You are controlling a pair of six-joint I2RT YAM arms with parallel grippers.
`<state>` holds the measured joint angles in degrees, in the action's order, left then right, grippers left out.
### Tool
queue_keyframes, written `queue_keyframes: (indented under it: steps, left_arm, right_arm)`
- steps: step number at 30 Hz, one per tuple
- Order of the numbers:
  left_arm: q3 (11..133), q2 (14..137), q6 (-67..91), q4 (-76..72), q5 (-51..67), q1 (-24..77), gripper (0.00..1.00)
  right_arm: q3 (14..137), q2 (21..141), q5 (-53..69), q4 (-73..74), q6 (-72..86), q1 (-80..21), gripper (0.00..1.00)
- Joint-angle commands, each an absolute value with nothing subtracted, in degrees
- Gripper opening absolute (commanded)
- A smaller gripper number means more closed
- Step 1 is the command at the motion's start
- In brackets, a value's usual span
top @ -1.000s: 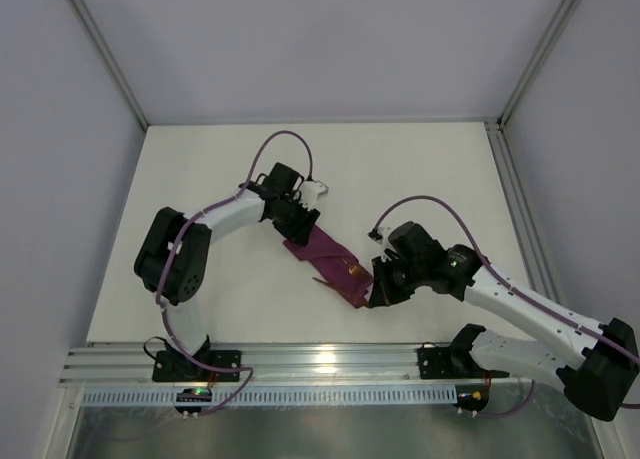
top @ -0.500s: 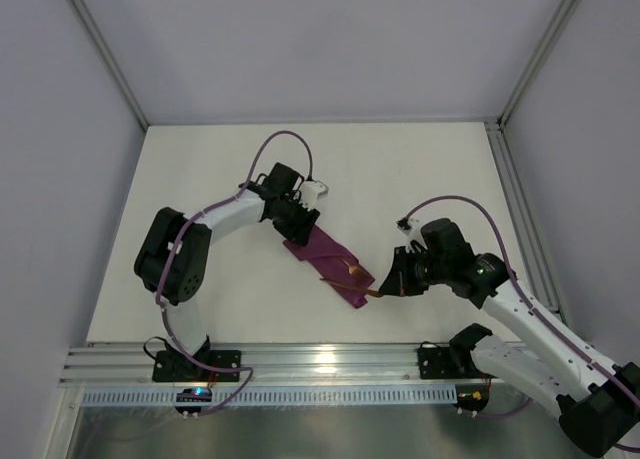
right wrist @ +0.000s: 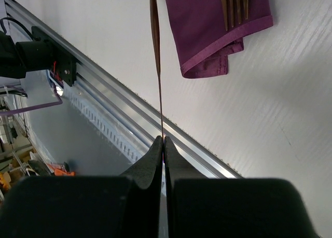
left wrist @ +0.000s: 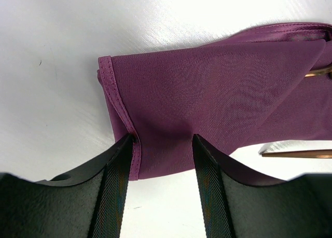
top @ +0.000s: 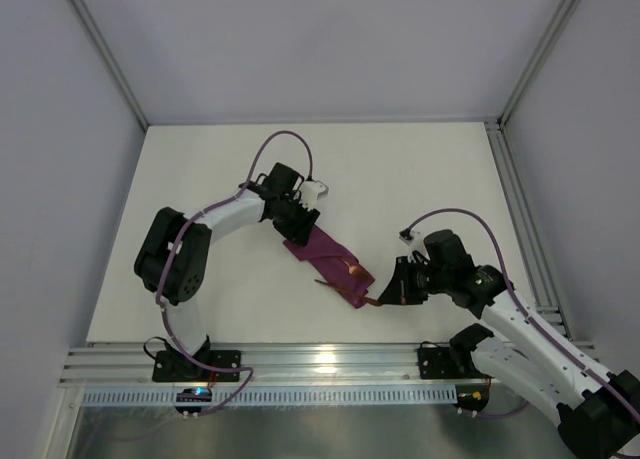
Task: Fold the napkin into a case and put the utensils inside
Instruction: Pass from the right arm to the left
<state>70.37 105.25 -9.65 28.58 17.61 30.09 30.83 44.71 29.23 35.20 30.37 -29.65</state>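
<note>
The plum-purple napkin (top: pixel 328 256) (left wrist: pixel 207 87) lies folded into a narrow case, slanting across the middle of the table. My left gripper (top: pixel 297 229) (left wrist: pixel 162 144) is open, with both fingertips resting on the cloth's upper-left end. A copper fork (top: pixel 352 270) lies on the case's lower-right end, its tines (right wrist: pixel 233 3) showing in the right wrist view. My right gripper (top: pixel 388 294) (right wrist: pixel 162 139) is shut on the thin copper knife (right wrist: pixel 155 46), which is held edge-on beside the case's near edge. The knife's far end (left wrist: pixel 295 154) shows beside the cloth.
An aluminium rail (top: pixel 320 362) (right wrist: pixel 104 87) runs along the table's near edge, just behind my right gripper. A metal frame strip (top: pixel 520 209) borders the table on the right. White walls close off the left and the far side.
My right arm has shifted only slightly to the right with the knife, staying beside the case's lower-right end. My left gripper and the cloth have stayed put.
</note>
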Motion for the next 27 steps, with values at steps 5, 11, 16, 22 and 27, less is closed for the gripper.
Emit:
queue_keyframes:
  steps: [5, 11, 16, 22, 27]
  left_arm:
    - [72.33, 99.50, -11.60, 30.06, 22.39, 30.23, 0.52]
    - [67.42, 87.47, -19.85, 31.02, 36.55, 30.41, 0.68]
    - [57.61, 80.51, -30.21, 28.40, 33.67, 38.91, 0.85]
    - [46.94, 79.36, -35.24, 15.22, 23.93, 51.48, 0.87]
    - [44.04, 81.82, -35.51, 6.62, 14.61, 57.30, 0.82]
  right_arm:
    - [31.03, 42.80, 30.94, 34.01, 30.85, -28.48, 0.03]
    - [29.71, 42.72, 30.67, 32.87, 31.02, -28.30, 0.03]
    - [29.97, 43.33, 30.85, 32.61, 30.85, -28.30, 0.03]
    - [29.27, 43.86, 30.59, 32.43, 30.59, -28.13, 0.03]
    - [29.18, 44.73, 30.41, 32.08, 30.32, -28.04, 0.03]
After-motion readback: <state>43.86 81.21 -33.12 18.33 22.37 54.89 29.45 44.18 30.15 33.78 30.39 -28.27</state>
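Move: The knife, held by its near end in the right gripper, has its middle about 12 cm back, 11 cm right and roughly 3 cm above the left hand. The folded napkin's middle lies some 7 cm back and 7 cm right, 3 cm lower; the fork head on it is 8 cm back and 13 cm right, about 2 cm below. From the right hand the knife's middle is about 7 cm left, 2 cm ahead and 3 cm lower. Lift the left gripper some 11 cm off its place over the napkin's far left end, swing it back about 17 cm and a little right towards the knife, then lower it nearly to its starting height beside the knife's free part. On the way turn it some 45 degrees clockwise and spread the fingers from half to mostly open. Keep the right gripper still, shut on the knife. ##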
